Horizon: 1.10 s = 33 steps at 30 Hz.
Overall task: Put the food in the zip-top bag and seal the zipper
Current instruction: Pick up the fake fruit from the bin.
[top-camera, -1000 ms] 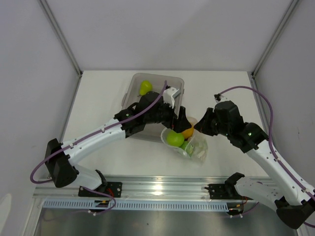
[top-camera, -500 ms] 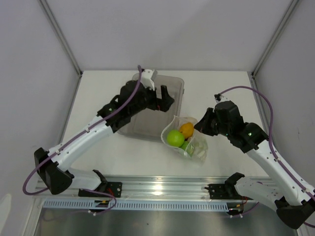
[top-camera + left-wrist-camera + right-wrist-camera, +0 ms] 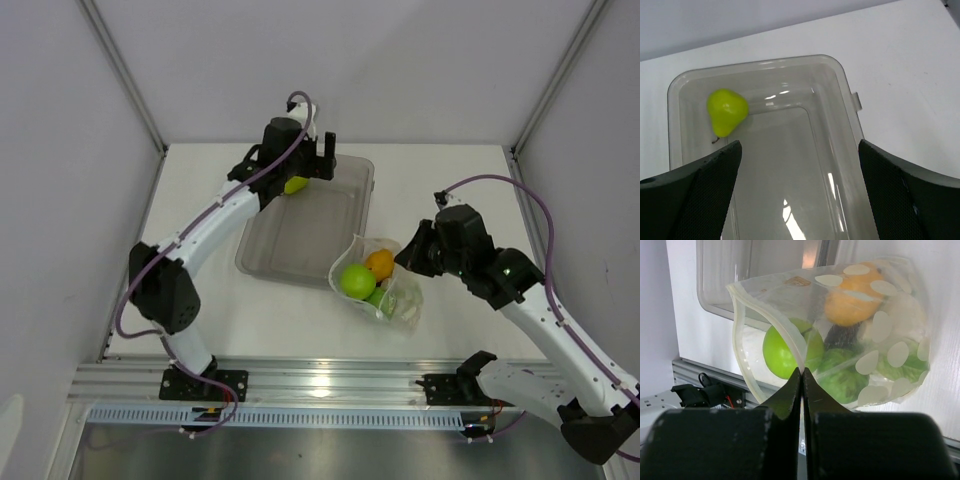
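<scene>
The clear zip-top bag (image 3: pixel 392 291) lies right of the tray with its mouth held open toward the tray. My right gripper (image 3: pixel 408 255) (image 3: pixel 802 371) is shut on the mouth edge, pinching the zipper strip (image 3: pixel 742 360). Inside the zip-top bag (image 3: pixel 900 315) I see a green fruit (image 3: pixel 356 281) (image 3: pixel 777 352), an orange fruit (image 3: pixel 380 264) (image 3: pixel 852 297), a dark purple piece (image 3: pixel 842 335) and more green food (image 3: pixel 840 382). One yellow-green fruit (image 3: pixel 294 184) (image 3: pixel 727 111) lies in the tray's far left corner. My left gripper (image 3: pixel 290 168) (image 3: pixel 800 165) hangs wide open above that end, holding nothing.
The grey translucent tray (image 3: pixel 300 245) (image 3: pixel 840 70) stands at the table's middle, holding only the yellow-green fruit. White walls with metal posts close in the back and both sides. An aluminium rail (image 3: pixel 330 385) runs along the near edge.
My left arm has swung away from the bag's mouth to the tray's far end, over the yellow-green fruit, jaws still open. The right gripper and bag have stayed put.
</scene>
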Available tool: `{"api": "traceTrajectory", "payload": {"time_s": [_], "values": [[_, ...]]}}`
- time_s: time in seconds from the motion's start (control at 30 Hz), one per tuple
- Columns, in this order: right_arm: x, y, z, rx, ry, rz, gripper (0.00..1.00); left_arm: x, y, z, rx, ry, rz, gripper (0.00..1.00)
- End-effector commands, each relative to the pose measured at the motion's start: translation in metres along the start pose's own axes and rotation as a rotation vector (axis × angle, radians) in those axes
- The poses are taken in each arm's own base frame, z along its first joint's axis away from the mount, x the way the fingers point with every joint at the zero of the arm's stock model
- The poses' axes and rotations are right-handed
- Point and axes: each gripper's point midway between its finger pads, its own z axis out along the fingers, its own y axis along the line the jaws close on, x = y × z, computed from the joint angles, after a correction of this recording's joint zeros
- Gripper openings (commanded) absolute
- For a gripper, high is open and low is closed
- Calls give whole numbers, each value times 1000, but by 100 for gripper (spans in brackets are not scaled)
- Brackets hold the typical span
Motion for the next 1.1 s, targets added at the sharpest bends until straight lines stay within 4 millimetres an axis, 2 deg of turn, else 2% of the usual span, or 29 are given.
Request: {"api": "traceTrajectory", "payload": {"time_s": [0.0,0.03,0.07,0.1,0.13,0.17,0.23,0.27,0.3,0.33,0.43,0.47,0.63,0.8,0.97,1.07], "values": [[-7,8,-3,-18,-8,-23,0,-10,17,32,42,11,19,99],[-6,8,-1,-15,-3,-26,0,-26,13,36,86,-17,0,100],[-6,8,1,-14,-2,-24,0,-24,26,45,74,-7,-29,99],[-5,7,4,-11,2,-24,0,-18,32,61,77,12,-74,100],[0,11,6,-33,29,-26,0,-16,37,67,91,19,-98,100],[2,10,8,-33,39,-24,0,-24,42,71,136,6,-126,99],[4,13,13,-43,51,-20,0,-15,46,88,192,14,-186,100],[6,12,15,-43,57,-20,0,-28,46,90,240,-16,-195,100],[5,12,16,-41,59,-19,0,-28,47,94,248,-16,-212,99],[7,13,17,-41,66,-18,0,-12,50,108,245,20,-221,100],[7,11,18,-36,65,-21,0,-29,46,117,269,1,-240,100],[7,11,18,-35,65,-22,0,-20,53,129,246,9,-263,100],[9,8,18,-29,67,-16,0,-16,67,150,223,-23,-383,100],[11,6,21,-23,70,-19,0,-7,91,166,97,-43,-495,99],[12,7,25,-31,69,-15,0,-4,98,176,121,-52,-687,100],[13,6,25,-34,66,-9,0,5,104,185,100,-47,-726,99]]}}
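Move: The pear lies in the bin's far left corner, about 15 cm ahead of the left hand, 6 cm to its left and some 22 cm below. The bin's middle is 3 cm ahead and 3 cm left, 25 cm down; the fruit-filled zip-top bag lies roughly 16 cm back and 14 cm right, 21 cm down. From the right hand the pear is about 35 cm ahead, 20 cm left and 20 cm lower. The left hand, empty and wide open, sweeps about 17 cm forward over the bin while sinking some 10 cm, quick at first and slowing towards the pear, as its left side rolls down about 30 degrees and the fingers tip farther down; it ends still above the pear without touching it. The right hand keeps its shut pinch on the zip-top bag's rim and lowers it a couple of centimetres, easing slightly left. ##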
